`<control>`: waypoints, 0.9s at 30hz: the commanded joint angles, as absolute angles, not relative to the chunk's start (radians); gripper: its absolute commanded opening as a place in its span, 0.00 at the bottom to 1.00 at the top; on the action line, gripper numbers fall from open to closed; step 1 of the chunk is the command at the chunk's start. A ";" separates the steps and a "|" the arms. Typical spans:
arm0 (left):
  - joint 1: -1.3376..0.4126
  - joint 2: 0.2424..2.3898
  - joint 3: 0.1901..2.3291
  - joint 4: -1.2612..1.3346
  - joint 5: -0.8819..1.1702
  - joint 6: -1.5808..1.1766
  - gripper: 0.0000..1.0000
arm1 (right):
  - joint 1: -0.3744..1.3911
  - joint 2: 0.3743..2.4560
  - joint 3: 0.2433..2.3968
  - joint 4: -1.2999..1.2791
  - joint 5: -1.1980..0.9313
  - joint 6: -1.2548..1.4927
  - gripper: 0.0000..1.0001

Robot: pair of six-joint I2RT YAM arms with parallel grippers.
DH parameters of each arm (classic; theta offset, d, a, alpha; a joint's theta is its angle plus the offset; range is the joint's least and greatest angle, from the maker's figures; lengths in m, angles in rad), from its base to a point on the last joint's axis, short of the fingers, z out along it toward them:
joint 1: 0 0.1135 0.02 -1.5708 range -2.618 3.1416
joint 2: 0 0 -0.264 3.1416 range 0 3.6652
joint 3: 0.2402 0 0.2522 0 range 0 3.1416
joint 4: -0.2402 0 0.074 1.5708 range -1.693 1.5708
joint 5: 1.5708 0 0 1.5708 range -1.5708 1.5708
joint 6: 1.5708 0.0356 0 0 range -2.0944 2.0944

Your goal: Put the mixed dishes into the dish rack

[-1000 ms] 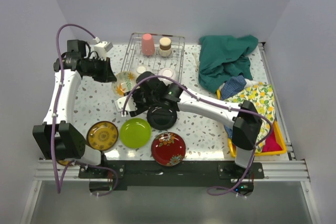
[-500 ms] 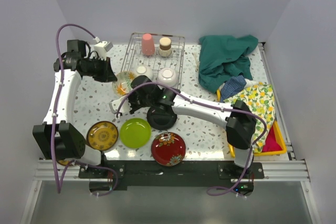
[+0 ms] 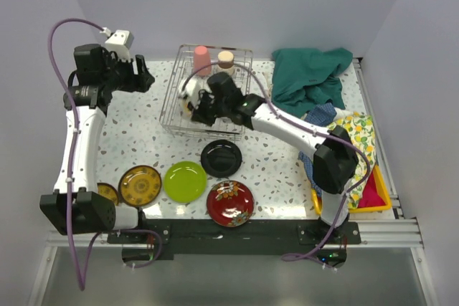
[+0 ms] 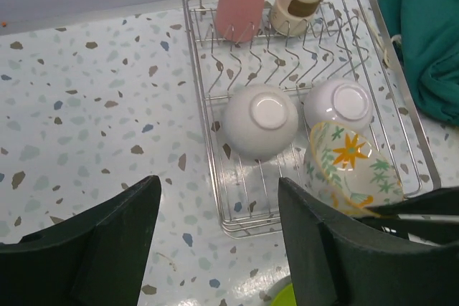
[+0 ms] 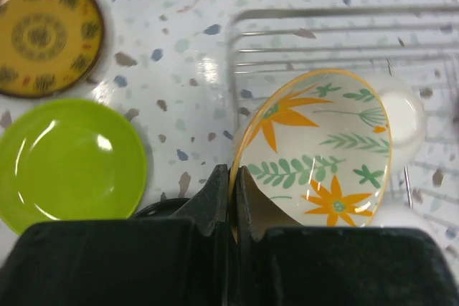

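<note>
The dish rack point(image 3: 174, 80) stands at the back middle with a salmon-pink cup point(image 3: 202, 59), a beige cup point(image 3: 226, 59) and two upturned white bowls point(image 4: 260, 121) in it. My right gripper point(image 3: 196, 106) is shut on the rim of a floral bowl point(image 5: 315, 152), holding it tilted over the rack's front left corner. My left gripper point(image 3: 140, 77) hangs open and empty left of the rack. On the table near the front lie a black plate point(image 3: 221, 158), a lime-green plate point(image 3: 185, 180), a red floral plate point(image 3: 229, 203) and a brown-gold plate point(image 3: 140, 185).
A green cloth point(image 3: 310, 80) is heaped at the back right. A yellow-patterned cloth point(image 3: 355, 134) covers a yellow tray point(image 3: 384, 195) at the right edge. Another small plate point(image 3: 109, 193) peeks from under the left arm's base.
The left gripper let go of the floral bowl, opened and drew back to the upper left. The right gripper shut on the bowl and carried it sideways over the rack.
</note>
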State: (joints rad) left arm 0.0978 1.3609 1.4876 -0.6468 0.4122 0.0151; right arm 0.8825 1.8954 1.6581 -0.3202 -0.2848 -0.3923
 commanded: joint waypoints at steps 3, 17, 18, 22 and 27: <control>0.103 1.309 1.341 -0.404 0.342 -0.071 0.71 | 0.697 1.862 1.648 0.067 -0.595 0.302 0.00; 0.103 1.362 1.258 -0.368 0.354 -0.005 0.68 | 0.575 2.054 1.519 0.572 -0.834 1.049 0.00; 0.103 1.371 1.264 -0.371 0.351 -0.005 0.68 | 0.571 2.065 1.503 0.606 -0.850 1.064 0.00; 0.101 1.384 1.267 -0.376 0.333 0.041 0.68 | 0.558 2.109 1.485 0.643 -0.897 1.158 0.00; 0.101 1.396 1.267 -0.376 0.314 0.058 0.68 | 0.546 2.169 1.499 0.634 -0.951 1.206 0.00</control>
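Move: Ahead of the right hand, which already pinches the flowered bowl by its rim, the free spot at the rack's front lies about 6 cm farther out, 2 cm right and 12 cm lower. Beyond it are two upturned white bowls, one 13 cm ahead and level sideways, the other 11 cm ahead and 10 cm right, both some 14 cm down. The black plate is about 5 cm back, 9 cm right and 19 cm below. From the left hand that spot is some 18 cm right, level fore and aft, and 23 cm down. Swinging the pinched flowered bowl over the rack's front, the right hand goes about 7 cm forward and rises, then sinks some 7 cm towards the free spot before the white bowls. Meanwhile it rolls roughly 80 degrees about its left-pointing fingers, far side tipping down, and keeps its rim hold. The open, empty left hand sinks about 8 cm beside the rack. ##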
